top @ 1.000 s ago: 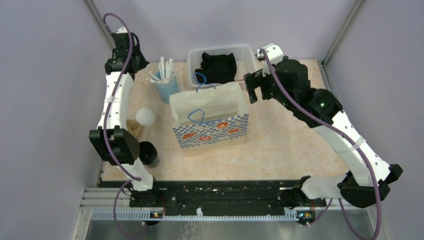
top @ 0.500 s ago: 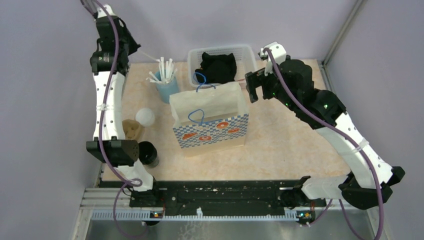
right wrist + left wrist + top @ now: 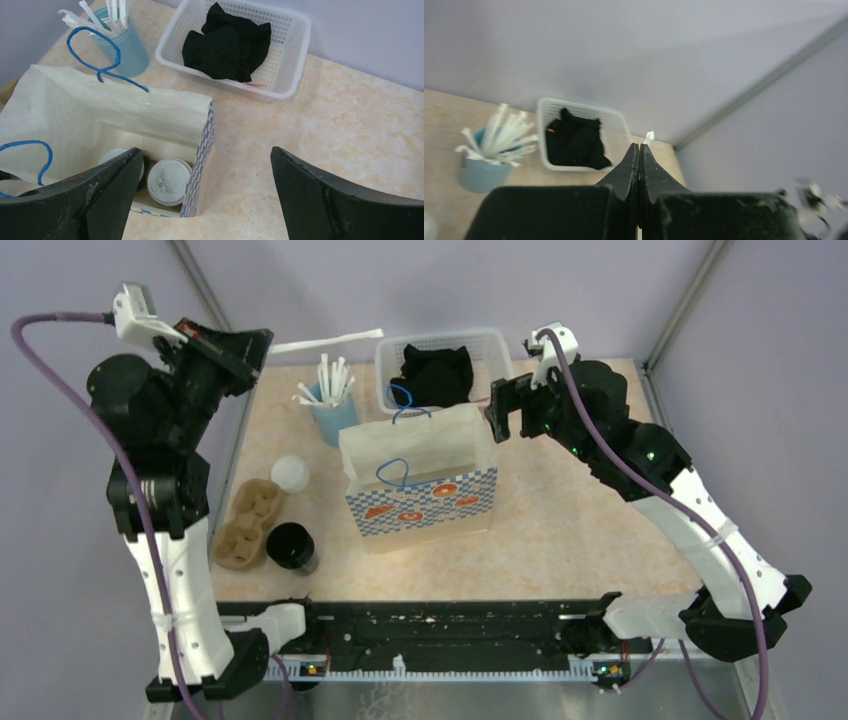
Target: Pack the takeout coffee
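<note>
The paper bag (image 3: 420, 475) stands open mid-table. In the right wrist view two pale cups with white lids (image 3: 170, 181) sit inside the bag (image 3: 100, 107). A white ball sits on the table beside a brown pulp carrier (image 3: 248, 522), which is empty. My left gripper (image 3: 258, 344) is raised high at the back left, shut on a white wrapped straw (image 3: 330, 339); its tip shows past the shut fingers (image 3: 649, 136). My right gripper (image 3: 498, 412) is open and empty above the bag's right end (image 3: 206, 150).
A blue cup of straws (image 3: 330, 405) stands behind the bag on the left. A white basket with black cloth (image 3: 440, 370) sits at the back. An all-black cup (image 3: 291, 545) stands by the carrier near the front left.
My left arm has swung up and out to the left, carrying a straw high over the back of the table. The carrier is now uncovered. The right arm has barely moved.
</note>
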Robot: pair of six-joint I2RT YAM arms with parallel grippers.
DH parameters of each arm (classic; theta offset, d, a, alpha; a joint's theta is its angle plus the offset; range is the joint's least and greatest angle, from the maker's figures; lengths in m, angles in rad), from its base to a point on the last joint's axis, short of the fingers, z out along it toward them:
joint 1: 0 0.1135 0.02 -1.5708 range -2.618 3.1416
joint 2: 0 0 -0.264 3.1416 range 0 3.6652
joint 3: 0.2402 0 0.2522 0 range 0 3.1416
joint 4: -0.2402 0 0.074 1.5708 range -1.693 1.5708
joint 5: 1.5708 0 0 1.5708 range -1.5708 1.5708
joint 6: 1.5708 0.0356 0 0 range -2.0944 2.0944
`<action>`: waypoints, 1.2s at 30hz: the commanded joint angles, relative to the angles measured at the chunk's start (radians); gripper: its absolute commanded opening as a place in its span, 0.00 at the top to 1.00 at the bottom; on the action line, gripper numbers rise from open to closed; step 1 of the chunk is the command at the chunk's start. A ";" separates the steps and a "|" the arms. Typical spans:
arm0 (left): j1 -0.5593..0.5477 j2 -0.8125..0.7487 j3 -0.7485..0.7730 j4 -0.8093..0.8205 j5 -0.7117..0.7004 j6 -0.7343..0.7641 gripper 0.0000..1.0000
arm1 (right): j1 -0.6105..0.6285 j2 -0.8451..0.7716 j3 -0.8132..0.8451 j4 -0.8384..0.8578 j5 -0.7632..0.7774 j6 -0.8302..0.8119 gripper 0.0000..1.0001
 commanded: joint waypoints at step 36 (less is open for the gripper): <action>-0.462 -0.183 -0.830 0.498 -0.350 0.042 0.40 | -0.007 -0.219 -0.100 0.095 0.031 0.047 0.01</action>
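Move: The left hand, already holding a wrapped straw high up, has the paper bag about 23 cm to its right, barely 1 cm ahead and some 42 cm below. The straw cup stands about 19 cm ahead and 1 cm right of that hand, the white basket about 31 cm ahead and 32 cm right, both nearly 50 cm below. From the right hand the bag lies about 13 cm left, 2 cm ahead and 28 cm below. Left hand carries the straw down 22 cm and right 12 cm over the bag, opening; right hand backs off. ##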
